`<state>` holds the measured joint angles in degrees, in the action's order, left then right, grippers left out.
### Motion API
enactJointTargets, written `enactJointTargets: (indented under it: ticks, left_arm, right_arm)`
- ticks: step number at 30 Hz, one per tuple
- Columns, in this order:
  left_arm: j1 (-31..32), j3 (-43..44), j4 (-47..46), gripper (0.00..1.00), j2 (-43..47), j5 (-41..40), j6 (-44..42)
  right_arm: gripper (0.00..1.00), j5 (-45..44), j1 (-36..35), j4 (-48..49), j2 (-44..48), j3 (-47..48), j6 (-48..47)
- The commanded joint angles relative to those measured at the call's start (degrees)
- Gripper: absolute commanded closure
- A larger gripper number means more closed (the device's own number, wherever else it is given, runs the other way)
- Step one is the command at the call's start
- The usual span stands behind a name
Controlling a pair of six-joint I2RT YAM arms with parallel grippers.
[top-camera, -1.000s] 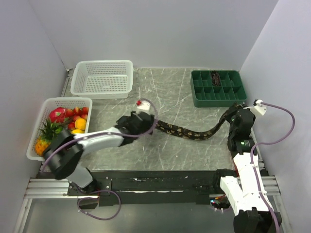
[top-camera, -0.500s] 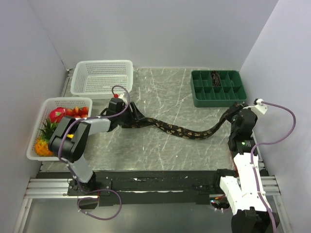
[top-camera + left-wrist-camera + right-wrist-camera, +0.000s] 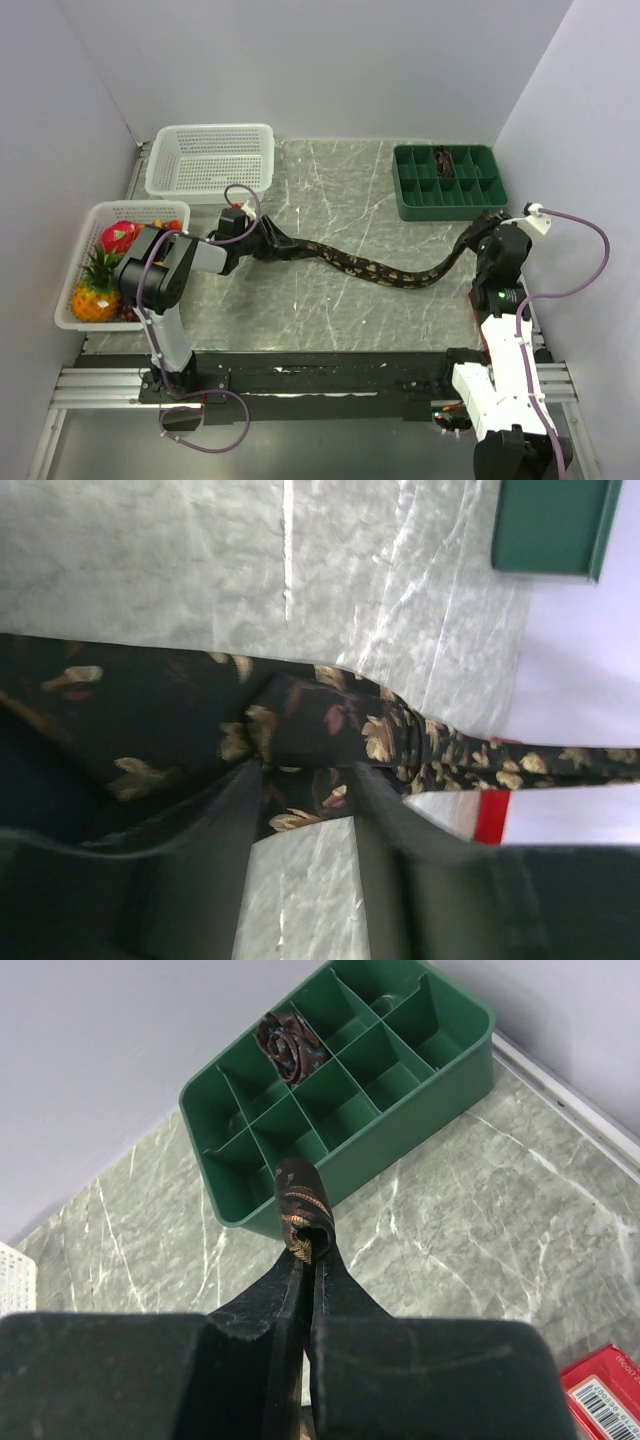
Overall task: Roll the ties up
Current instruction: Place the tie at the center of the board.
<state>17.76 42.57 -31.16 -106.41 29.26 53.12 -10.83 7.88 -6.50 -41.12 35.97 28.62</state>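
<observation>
A dark tie point(image 3: 370, 268) with tan leaf speckles lies stretched across the marble table between both grippers. My left gripper point(image 3: 262, 243) sits low at the tie's wide end. In the left wrist view its fingers point(image 3: 240, 810) stand apart around the edge of the tie point(image 3: 300, 720), with bare table showing in the gap behind. My right gripper point(image 3: 487, 235) is shut on the narrow end, and a folded loop of tie point(image 3: 300, 1200) sticks out past the right gripper's tips point(image 3: 312, 1250). A rolled tie point(image 3: 292, 1045) sits in one compartment of the green tray point(image 3: 450, 210).
An empty white basket point(image 3: 210, 190) stands at the back left. A second white basket point(image 3: 135, 205) with toy fruit sits at the left edge. A red and white box point(image 3: 605, 1390) lies near the right arm. Walls close in on both sides.
My left gripper has turned and come lower, and the tie's wide end lies about where it did. Its jaws have narrowed. The right arm has held still.
</observation>
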Motion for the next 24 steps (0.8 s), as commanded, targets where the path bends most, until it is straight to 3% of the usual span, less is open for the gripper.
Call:
enactJointTargets:
  ticks: [1, 3, 4, 7, 13, 14, 15, 16, 18, 24]
  left_arm:
    - [-0.3, 0.8, -1.9, 0.59, -1.4, -1.9, 1.9]
    - [-0.3, 1.6, -1.1, 0.58, -1.4, -2.6, 1.7]
    - [-0.3, 1.8, -0.6, 0.57, -1.2, -3.3, 1.5]
    - [-0.4, 2.5, 0.5, 0.57, -0.5, -4.2, 1.5]
    - [-0.4, 4.3, 0.6, 0.58, -2.5, -4.3, 2.6]
    - [-0.4, 3.8, 0.3, 0.59, -2.7, -4.5, 2.9]
    - [-0.4, 3.5, -0.2, 0.59, -2.8, -5.1, 3.2]
    - [-0.4, 3.1, -0.8, 0.61, -2.9, -5.3, 3.6]
    - [-0.4, 3.0, -1.5, 0.69, -3.5, -5.0, 3.7]
    - [-0.4, 3.5, -2.7, 0.88, -4.8, -4.2, 3.7]
  right_arm:
    - [0.97, 0.9, 0.6, 1.8, 0.2, 1.2, -1.0]
    - [0.92, 0.9, 0.6, 1.6, 0.3, 1.2, -1.1]
    - [0.82, 0.6, 0.7, 1.4, 0.5, 1.1, -1.2]
    - [0.74, -0.3, 0.9, 0.1, 0.9, 1.0, -0.5]
    - [0.74, -6.7, 1.9, -1.3, 1.6, 0.0, 2.8]
    - [0.69, -7.5, 1.9, -1.4, 1.7, -0.2, 2.9]
    - [0.58, -9.9, 2.0, -1.5, 2.1, -0.5, 3.5]
    - [0.33, -11.2, 2.1, -1.9, 2.3, -0.5, 3.9]
    - [0.01, -12.6, 2.1, -1.4, 2.7, -0.8, 4.0]
    - [0.01, -6.2, 2.2, -0.7, 2.0, 0.7, 0.4]
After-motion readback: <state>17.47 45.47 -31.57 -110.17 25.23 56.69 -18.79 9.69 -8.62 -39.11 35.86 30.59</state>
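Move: The narrow fold of the tie lies just off the left fingertips, about 2 cm ahead and 2 cm below; the white basket is some 20 cm ahead and 18 cm left of that hand. The right hand holds the other end high; the tie's stretch on the table lies about 19 cm left, 6 cm back and 22 cm below. From the right hand, the green tray is some 20 cm ahead, 7 cm left and 20 cm below. Right fingers open wide, releasing the tie end and easing 3 cm right; left creeps 2 cm forward, closing on the fold. ##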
